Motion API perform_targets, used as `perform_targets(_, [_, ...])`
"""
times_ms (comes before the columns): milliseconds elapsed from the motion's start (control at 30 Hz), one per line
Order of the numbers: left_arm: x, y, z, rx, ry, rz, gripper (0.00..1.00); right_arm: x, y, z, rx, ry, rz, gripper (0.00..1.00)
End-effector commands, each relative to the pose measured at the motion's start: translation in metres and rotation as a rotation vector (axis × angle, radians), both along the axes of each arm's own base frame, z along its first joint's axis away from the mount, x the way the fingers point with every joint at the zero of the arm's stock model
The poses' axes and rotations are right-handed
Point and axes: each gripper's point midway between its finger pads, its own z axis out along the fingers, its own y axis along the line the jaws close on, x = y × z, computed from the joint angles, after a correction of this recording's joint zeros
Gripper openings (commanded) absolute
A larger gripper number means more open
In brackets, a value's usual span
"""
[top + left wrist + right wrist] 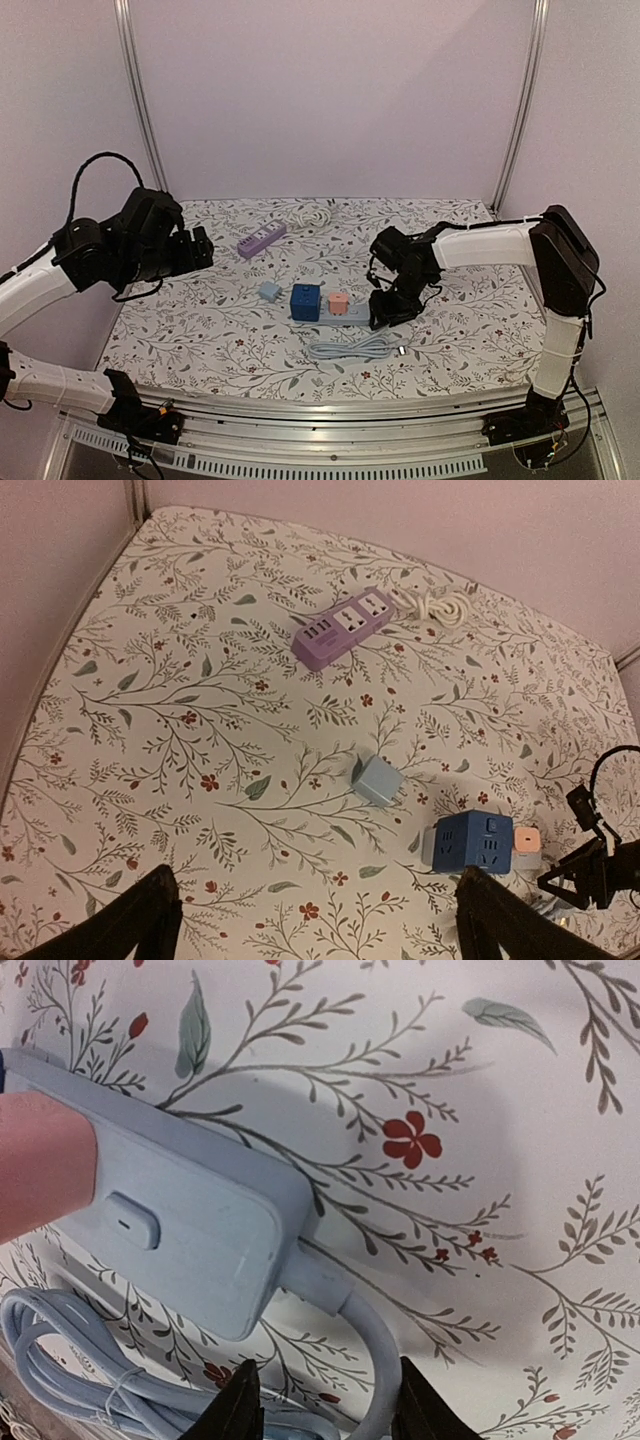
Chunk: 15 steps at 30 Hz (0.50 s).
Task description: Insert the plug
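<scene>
The plug, a small pale-blue cube (270, 290) (378, 780), lies loose on the floral table just left of the grey-blue power strip (358, 312) (190, 1230). A dark blue cube (305, 302) (473, 842) and a pink cube (339, 303) (526, 846) (40, 1170) sit on that strip. My right gripper (385, 310) (325, 1405) is low at the strip's right end. Its fingers straddle the strip's cable (375, 1360), which lies against the right finger with a gap to the left one. My left gripper (200, 248) (320, 920) hangs wide open and empty, high over the table's left side.
A purple power strip (261, 240) (343, 630) lies at the back with its white cord (312, 215) (435, 605) coiled beside it. The grey strip's bundled cable (350, 350) (60, 1360) lies in front of it. Walls enclose the table at the back and both sides.
</scene>
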Motion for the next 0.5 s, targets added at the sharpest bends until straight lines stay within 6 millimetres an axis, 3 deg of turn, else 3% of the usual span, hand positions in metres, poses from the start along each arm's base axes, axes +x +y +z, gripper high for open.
perform_targets(0, [-0.003, 0.005, -0.010, -0.034, 0.016, 0.022, 0.94, 0.002, -0.006, -0.004, -0.057, -0.005, -0.003, 0.37])
perform_targets(133, [-0.008, 0.007, -0.012, -0.054, 0.013, 0.024, 0.93, 0.006, -0.015, -0.004, -0.098, -0.019, -0.025, 0.22])
perform_targets(267, [-0.009, 0.003, -0.013, -0.064, 0.017, -0.003, 0.92, 0.013, -0.032, -0.001, -0.128, -0.027, -0.074, 0.13])
perform_targets(467, [-0.006, -0.010, -0.013, -0.072, 0.034, -0.056, 0.90, 0.036, -0.074, 0.009, -0.145, -0.048, -0.176, 0.00])
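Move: My right hand is low over the table, fingers half open astride the grey strip's cable, which runs about 1 cm ahead of the hand point, 1 cm to its right and 1 cm below. The strip's middle is roughly 10 cm left and 2 cm ahead, carrying the pink plug some 8 cm left, 2 cm ahead; the cable coil is about 6 cm left and 5 cm back. From my raised left hand, that cable lies some 32 cm right, about 1 cm ahead, 23 cm below. I shut my right fingers on the grey cable just off the strip's end and pinch it. Keeping low over the table, I draw it to the right, slowly at first and then quicker, about 3 cm in all and nearly 2 cm forward, away from the plugs, so the cable pulls at the strip. ##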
